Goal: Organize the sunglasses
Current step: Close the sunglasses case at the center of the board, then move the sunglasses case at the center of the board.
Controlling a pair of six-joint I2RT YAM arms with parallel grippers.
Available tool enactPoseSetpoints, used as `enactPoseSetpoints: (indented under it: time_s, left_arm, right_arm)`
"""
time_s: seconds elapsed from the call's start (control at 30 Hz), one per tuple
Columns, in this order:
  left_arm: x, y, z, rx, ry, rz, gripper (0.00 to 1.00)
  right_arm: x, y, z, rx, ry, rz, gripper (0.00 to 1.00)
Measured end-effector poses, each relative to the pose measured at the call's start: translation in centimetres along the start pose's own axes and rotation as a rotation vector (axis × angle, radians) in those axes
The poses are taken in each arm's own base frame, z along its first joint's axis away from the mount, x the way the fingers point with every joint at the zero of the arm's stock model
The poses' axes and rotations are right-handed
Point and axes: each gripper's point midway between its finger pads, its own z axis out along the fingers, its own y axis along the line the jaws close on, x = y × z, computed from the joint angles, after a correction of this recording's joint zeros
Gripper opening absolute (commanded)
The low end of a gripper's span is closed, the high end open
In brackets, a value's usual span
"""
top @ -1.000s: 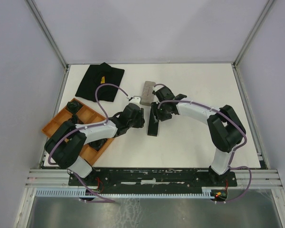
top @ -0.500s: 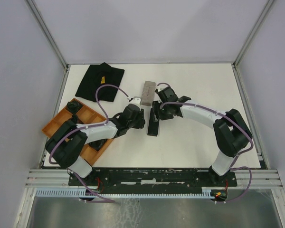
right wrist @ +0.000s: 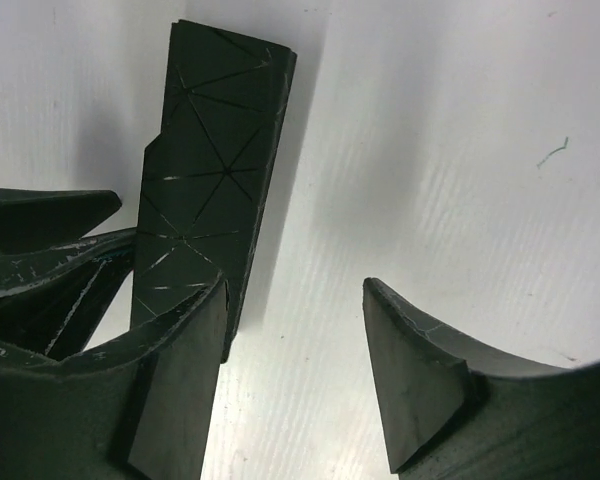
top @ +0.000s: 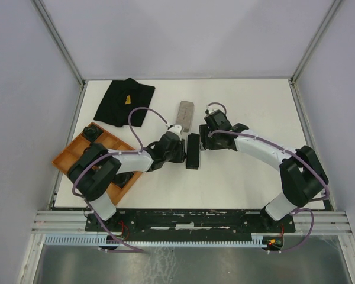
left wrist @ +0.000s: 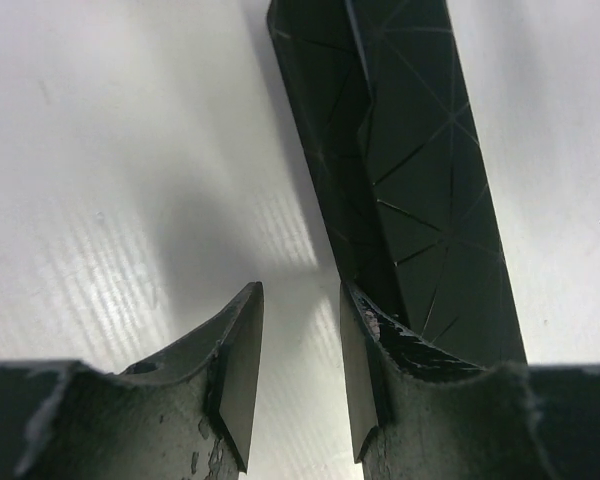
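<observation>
No sunglasses show plainly in any view. A black oblong case with a pattern of thin pale lines lies flat on the white table between my two grippers. My left gripper is at the case's left side. In the left wrist view the left gripper is open with only bare table in the gap, and the case runs along the outside of one finger. My right gripper is open at the case's far right end. In the right wrist view the right gripper holds nothing, and the case lies just beyond one finger.
A grey oblong case lies just beyond the black one. A black cloth is spread at the far left. An orange compartment tray sits at the left edge, partly under my left arm. White walls close in the table.
My right gripper has opened wider and drawn back toward the far right, leaving the black case lying straighter. My left gripper has moved right, up against the case.
</observation>
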Motion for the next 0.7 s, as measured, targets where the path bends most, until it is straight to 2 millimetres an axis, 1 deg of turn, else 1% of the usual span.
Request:
enactPoseSetpoints:
  time_s: [0.1,0.23,0.3,0.33,0.4,0.47,0.53,0.6,0.7]
  left_arm:
    - [-0.1,-0.9,0.5,0.015,-0.001,0.003,0.43]
    - [-0.1,-2.2,0.9,0.04,-0.003,0.015,0.43]
    - [0.0,-2.4,0.9,0.037,-0.004,0.014,0.43]
    - [0.0,-2.3,0.9,0.031,-0.007,0.013,0.43]
    - [-0.1,-1.8,0.5,0.008,-0.017,0.009,0.43]
    - [0.0,-0.9,-0.7,-0.025,-0.029,0.004,0.43]
    - [-0.3,0.3,-2.4,-0.068,-0.059,-0.007,0.42]
    - [-1.0,1.2,-4.0,-0.106,-0.104,-0.02,0.43]
    - [-2.7,2.6,-6.7,-0.16,-0.196,-0.048,0.44]
  right_arm:
    - [-0.1,-0.7,-0.1,-0.002,-0.004,0.02,0.68]
    - [0.3,-1.0,0.2,-0.027,0.011,0.038,0.69]
    - [0.6,-0.9,0.2,-0.047,0.026,0.037,0.71]
    - [0.7,-0.7,0.2,-0.062,0.031,0.03,0.73]
    - [0.8,-0.2,0.1,-0.094,0.037,0.013,0.81]
    - [0.8,0.2,0.0,-0.12,0.044,-0.002,0.87]
    - [0.7,0.6,0.1,-0.134,0.048,-0.018,0.9]
    - [0.4,1.1,0.1,-0.141,0.045,-0.034,0.93]
    - [-0.5,1.9,0.4,-0.131,0.041,-0.068,0.93]
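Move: The left gripper is low beside the sunglasses case, whose middle is about 4 cm to its right and 1 cm ahead. The grey case is some 14 cm straight ahead of that gripper, and the orange tray about 28 cm to its left and 2 cm back. From the right gripper, the sunglasses case's middle is about 4 cm left, 1 cm back and 6 cm below; the grey case is roughly 12 cm ahead and 6 cm left. Keep the left gripper's right finger against the sunglasses case's left edge and push it about 2.5 cm to the right, then reverse: come free and draw left and up, 5 cm above the start, tips lifting. Meanwhile let the right gripper ease slightly right, then swing some 3 cm left over the case, turning counter-clockwise and opening wide. ##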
